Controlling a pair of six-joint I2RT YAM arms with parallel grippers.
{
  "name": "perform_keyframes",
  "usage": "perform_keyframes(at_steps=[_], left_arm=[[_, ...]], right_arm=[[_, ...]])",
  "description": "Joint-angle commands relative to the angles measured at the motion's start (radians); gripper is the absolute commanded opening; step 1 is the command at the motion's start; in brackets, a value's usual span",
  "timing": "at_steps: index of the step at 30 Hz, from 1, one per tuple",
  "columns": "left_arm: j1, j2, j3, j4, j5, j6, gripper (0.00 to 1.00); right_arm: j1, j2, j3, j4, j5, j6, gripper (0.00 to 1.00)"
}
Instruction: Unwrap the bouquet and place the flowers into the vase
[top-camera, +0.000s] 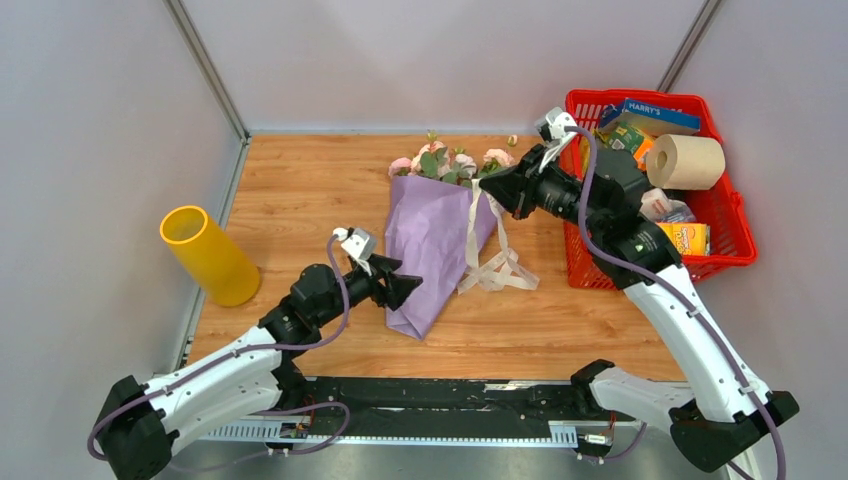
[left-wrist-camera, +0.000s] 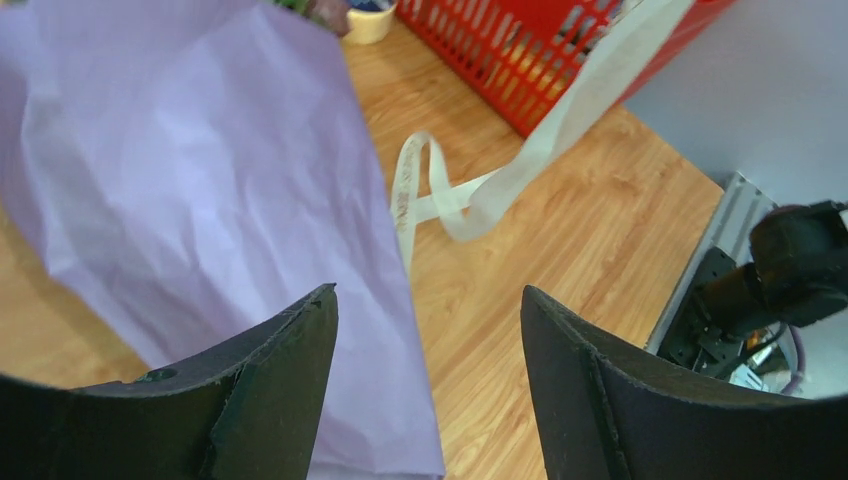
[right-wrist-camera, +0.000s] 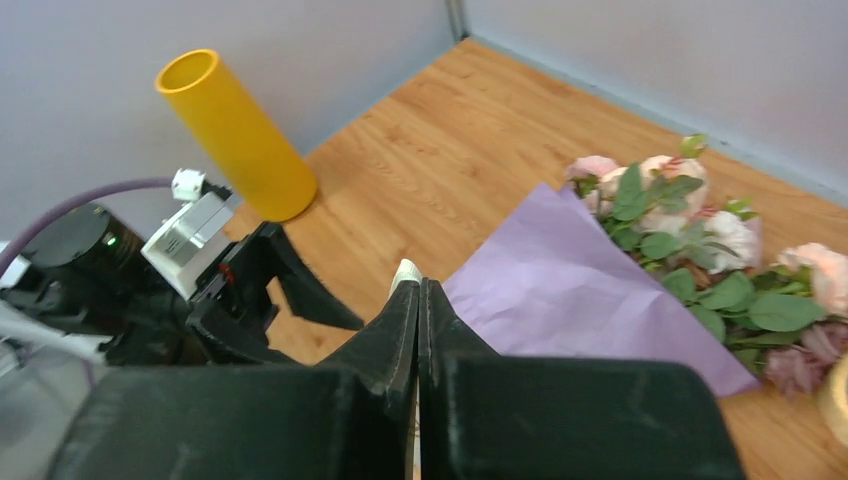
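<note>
The bouquet lies on the wooden table as a lilac paper cone, with the pink flowers and green leaves at its far end. Its cream ribbon is untied. One strand rises to my right gripper, which is shut on it, and the ribbon's end pokes out between the fingertips. My left gripper stands open beside the cone's narrow near end, holding nothing. In the left wrist view its jaws frame the paper's edge. The yellow vase stands at the far left.
A red basket at the right holds a beige paper roll and boxed groceries, close behind my right arm. Grey walls close in the table on the left, back and right. A black rail runs along the near edge.
</note>
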Motion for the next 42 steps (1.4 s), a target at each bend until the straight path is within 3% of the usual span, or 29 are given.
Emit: perform_keyframes(at_steps=[1, 5, 13, 19, 26, 33, 35, 37, 38, 39, 40, 41, 42], left_arm=[[-0.002, 0.047, 0.092, 0.098, 0.203, 0.179, 0.75], [-0.017, 0.118, 0.098, 0.311, 0.305, 0.187, 0.75], [-0.128, 0.311, 0.207, 0.437, 0.294, 0.263, 0.76], [-0.178, 0.452, 0.267, 0.518, 0.291, 0.269, 0.76], [-0.209, 0.592, 0.340, 0.589, 0.180, 0.291, 0.76], [-0.243, 0.702, 0.383, 0.692, 0.199, 0.288, 0.73], [-0.246, 0.715, 0.383, 0.705, 0.200, 0.286, 0.65], [-0.246, 0.707, 0.379, 0.709, 0.191, 0.283, 0.37], [-0.246, 0.700, 0.374, 0.709, 0.176, 0.283, 0.17], [-0.246, 0.674, 0.362, 0.709, 0.162, 0.282, 0.07], [-0.246, 0.658, 0.351, 0.704, 0.127, 0.282, 0.00], [-0.246, 0.619, 0.340, 0.687, 0.105, 0.282, 0.00], [-0.248, 0.599, 0.337, 0.666, 0.046, 0.283, 0.00]], right_arm=[[0.003, -0.041, -0.003, 0.035, -0.200, 0.075, 0.00], [0.003, -0.055, -0.032, 0.110, -0.246, 0.161, 0.00], [0.002, -0.098, -0.179, 0.467, -0.323, 0.448, 0.00], [0.003, -0.113, -0.230, 0.574, -0.298, 0.543, 0.00], [0.005, -0.136, -0.298, 0.680, -0.288, 0.655, 0.00], [0.003, -0.156, -0.341, 0.702, -0.248, 0.683, 0.00], [0.005, -0.161, -0.344, 0.697, -0.243, 0.683, 0.00], [0.003, -0.170, -0.350, 0.688, -0.234, 0.678, 0.00], [0.003, -0.176, -0.351, 0.673, -0.226, 0.668, 0.01], [0.003, -0.184, -0.353, 0.653, -0.211, 0.655, 0.02], [0.005, -0.196, -0.356, 0.626, -0.193, 0.634, 0.04], [0.003, -0.211, -0.358, 0.596, -0.170, 0.616, 0.06], [0.003, -0.227, -0.361, 0.570, -0.144, 0.587, 0.15]])
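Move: The ribbon hangs from the right hand's shut fingers. The stretch the open left hand goes for is about 17 cm to its right, 6 cm ahead and 5 cm up; from the right hand it is some 16 cm down, 2 cm right, level fore and aft. From the left hand, the purple wrapping lies 10 cm ahead, 6 cm right and 15 cm below; the ribbon pile sits 7 cm ahead, 20 cm right and 18 cm below. The left fingers close on the hanging ribbon and pinch it below the right hand, after travelling about 17 cm right over the wrapping and rising some 6 cm, wrist swinging clockwise and tips tilting up. The right hand, still gripping the ribbon, draws it back about 6 cm, a little up and left, rolling some 30 degrees, left side up. ##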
